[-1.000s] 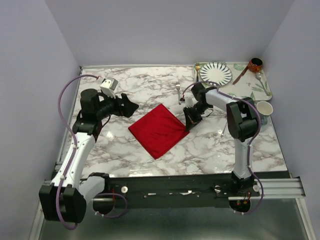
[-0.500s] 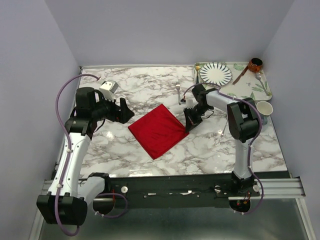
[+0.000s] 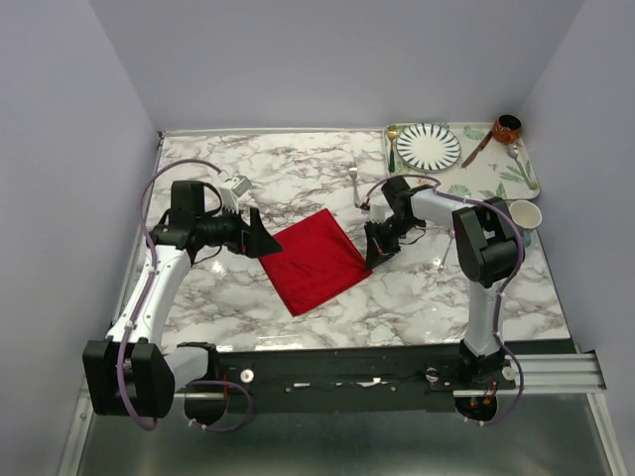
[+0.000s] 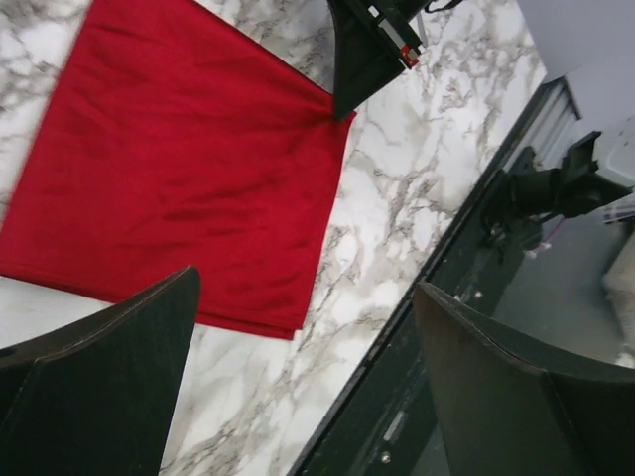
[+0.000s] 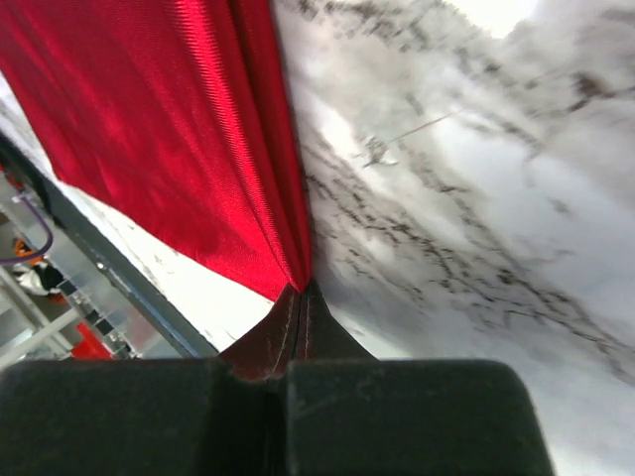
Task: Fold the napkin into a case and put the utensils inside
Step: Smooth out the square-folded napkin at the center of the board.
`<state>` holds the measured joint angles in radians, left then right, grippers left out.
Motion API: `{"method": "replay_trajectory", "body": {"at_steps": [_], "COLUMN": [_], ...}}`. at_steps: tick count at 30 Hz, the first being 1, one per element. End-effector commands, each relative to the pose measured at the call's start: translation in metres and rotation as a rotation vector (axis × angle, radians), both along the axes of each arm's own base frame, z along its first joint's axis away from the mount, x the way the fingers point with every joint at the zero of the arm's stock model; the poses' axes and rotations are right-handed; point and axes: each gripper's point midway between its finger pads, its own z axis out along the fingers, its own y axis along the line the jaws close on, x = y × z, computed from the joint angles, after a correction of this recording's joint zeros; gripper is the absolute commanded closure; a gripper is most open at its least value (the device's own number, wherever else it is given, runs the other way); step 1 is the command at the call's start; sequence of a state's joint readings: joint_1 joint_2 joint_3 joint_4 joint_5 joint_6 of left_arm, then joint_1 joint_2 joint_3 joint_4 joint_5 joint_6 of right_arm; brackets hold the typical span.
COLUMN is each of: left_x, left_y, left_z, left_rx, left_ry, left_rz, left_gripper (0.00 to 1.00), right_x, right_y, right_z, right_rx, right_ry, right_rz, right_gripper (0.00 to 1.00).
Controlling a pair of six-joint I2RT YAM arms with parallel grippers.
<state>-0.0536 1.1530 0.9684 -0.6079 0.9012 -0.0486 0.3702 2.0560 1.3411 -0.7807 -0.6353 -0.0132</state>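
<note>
The red napkin (image 3: 316, 260) lies flat on the marble table as a tilted square, with a doubled edge along one side (image 4: 189, 169). My right gripper (image 3: 375, 253) is shut on the napkin's right corner, and the cloth (image 5: 169, 129) bunches into the closed tips (image 5: 303, 293). That pinch also shows in the left wrist view as a dark tip on the corner. My left gripper (image 3: 263, 243) hovers at the napkin's left corner, open, with nothing between its fingers (image 4: 99, 387). A silver fork (image 3: 352, 177) lies on the table beyond the napkin.
A patterned tray (image 3: 496, 178) at the back right carries a striped plate (image 3: 428, 146), a brown cup (image 3: 507, 127), a wooden utensil (image 3: 476, 149) and a gold spoon (image 3: 392, 139). A white cup (image 3: 523, 214) stands beside the tray. The table's front edge (image 4: 397, 327) is close.
My left arm has swung down and right, bringing its open gripper up to the napkin's left corner. The right gripper keeps its hold on the right corner; the napkin has shifted slightly.
</note>
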Motion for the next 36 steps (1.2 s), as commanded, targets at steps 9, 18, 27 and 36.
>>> {"method": "replay_trajectory", "body": {"at_steps": [9, 18, 27, 36], "left_x": [0.008, 0.059, 0.090, 0.082], "left_y": [-0.077, -0.093, -0.064, -0.035], "left_z": [-0.047, -0.080, -0.130, -0.173], "left_rx": [-0.305, -0.360, -0.353, -0.293], "left_ry": [0.270, 0.346, 0.431, 0.504], "left_rz": [-0.068, -0.043, 0.055, 0.119], "left_gripper": [0.01, 0.01, 0.01, 0.01], "right_x": [-0.030, -0.032, -0.022, -0.023], "right_y": [-0.007, -0.008, -0.014, -0.018], "right_z": [-0.004, -0.016, -0.020, -0.025], "right_rx": [-0.016, -0.025, -0.075, -0.106], "right_ry": [-0.043, -0.015, -0.018, 0.003], "right_rz": [0.074, 0.101, 0.142, 0.149], "right_gripper": [0.99, 0.99, 0.99, 1.00]}}
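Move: The left hand, open, hangs about 20 cm above the board. The napkin's far-left edge lies below it, its middle some 9 cm ahead and 3 cm to the right; the napkin's middle is 3 cm ahead and 7 cm right. The right hand already pinches the right corner, with the napkin's middle level with it, about 12 cm left. From that hand the fork is about 17 cm ahead and 3 cm left, the spoon 4 cm ahead and 16 cm right. Down towards the napkin's far-left edge goes the left hand, about 15 cm in all, first swinging right, then forward about 9 cm and partly back left, rolling some 30 degrees mostly about its fingers' line with the fingers still wide open. Meanwhile the right hand keeps its pinch on the right corner and drags it a little way back, then holds there. ##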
